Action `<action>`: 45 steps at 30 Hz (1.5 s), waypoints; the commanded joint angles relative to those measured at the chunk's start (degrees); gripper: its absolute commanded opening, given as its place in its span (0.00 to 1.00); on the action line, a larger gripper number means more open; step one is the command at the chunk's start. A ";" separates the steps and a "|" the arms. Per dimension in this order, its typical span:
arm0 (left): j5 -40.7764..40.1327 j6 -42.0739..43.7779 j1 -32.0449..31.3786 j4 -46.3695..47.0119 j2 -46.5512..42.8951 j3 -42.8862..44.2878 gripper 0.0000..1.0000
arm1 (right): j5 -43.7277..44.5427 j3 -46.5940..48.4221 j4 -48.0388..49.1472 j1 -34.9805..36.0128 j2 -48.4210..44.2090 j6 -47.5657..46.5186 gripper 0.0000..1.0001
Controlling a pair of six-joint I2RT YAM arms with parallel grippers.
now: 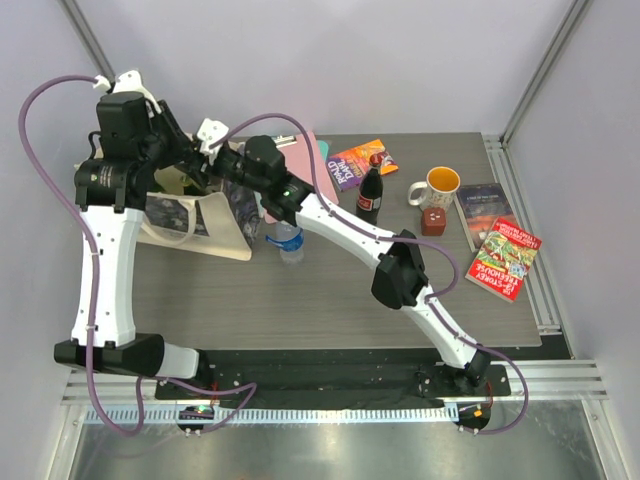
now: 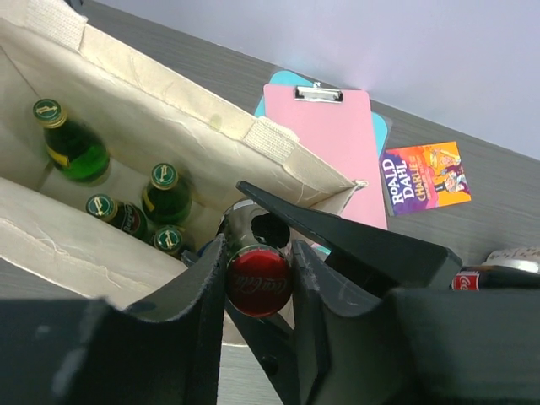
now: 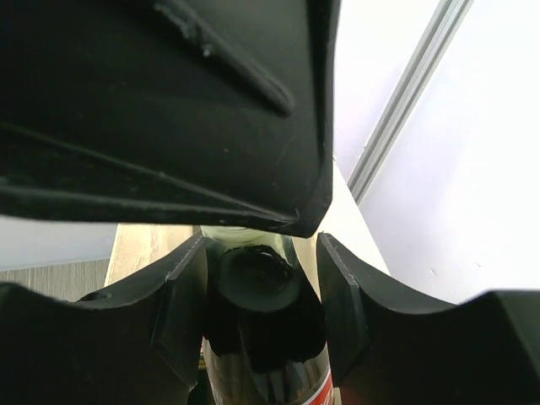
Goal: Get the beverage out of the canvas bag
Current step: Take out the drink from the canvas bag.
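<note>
The beverage, a dark cola bottle with a red cap point(image 2: 259, 281), hangs over the open mouth of the cream canvas bag point(image 2: 169, 110). My left gripper point(image 2: 258, 253) is opening around its neck just under the cap. My right gripper point(image 3: 261, 253) straddles the bottle's dark body point(image 3: 261, 346) from the side, and a thin gap shows at its right finger point(image 3: 337, 295). One right finger point(image 2: 354, 240) crosses the left wrist view. From above, both grippers meet over the bag point(image 1: 200, 215). Several green bottles point(image 2: 72, 143) stand inside the bag.
On the table stand a second cola bottle point(image 1: 370, 190), a water bottle point(image 1: 288, 240), an orange-lined mug point(image 1: 440, 185) and a small red box point(image 1: 433, 221). A pink clipboard point(image 2: 325, 143), a Roald Dahl book point(image 2: 426, 175) and two books point(image 1: 505, 258) lie flat.
</note>
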 commanded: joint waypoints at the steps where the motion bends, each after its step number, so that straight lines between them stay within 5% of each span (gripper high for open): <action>1: 1.62 -5.31 -0.17 8.80 -4.11 2.96 0.42 | 0.59 0.36 8.59 0.21 -4.77 0.43 0.01; 5: 1.62 -6.02 -0.17 9.24 -4.20 4.02 0.67 | 0.41 1.33 9.48 0.21 -5.38 2.02 0.01; 11: 1.01 -5.76 -0.17 10.21 -4.64 6.39 0.81 | 0.85 2.82 10.44 0.21 -6.17 4.65 0.01; 29: -7.25 -4.09 -0.17 15.66 -24.49 -15.39 0.88 | 0.41 7.39 11.94 -2.25 -12.15 14.76 0.01; 45: -6.47 -3.91 -0.08 14.96 -30.31 -27.08 0.89 | -1.26 3.88 9.13 -3.48 -20.49 20.04 0.01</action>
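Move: Both hands already hold the cola bottle upright over the right end of the canvas bag, the left at the cap and the right just below on the neck; its middle hangs about 9 cm below the left hand point and 6 cm below the right one. From the right hand, the green bottles stand some 9 cm left, 1 cm back and 18 cm down, and the water bottle about 16 cm right, 15 cm back and 24 cm down. Left hand releases the cap, rises, then draws back, sinking; right keeps the neck, lifting rightwards about 11 cm. ##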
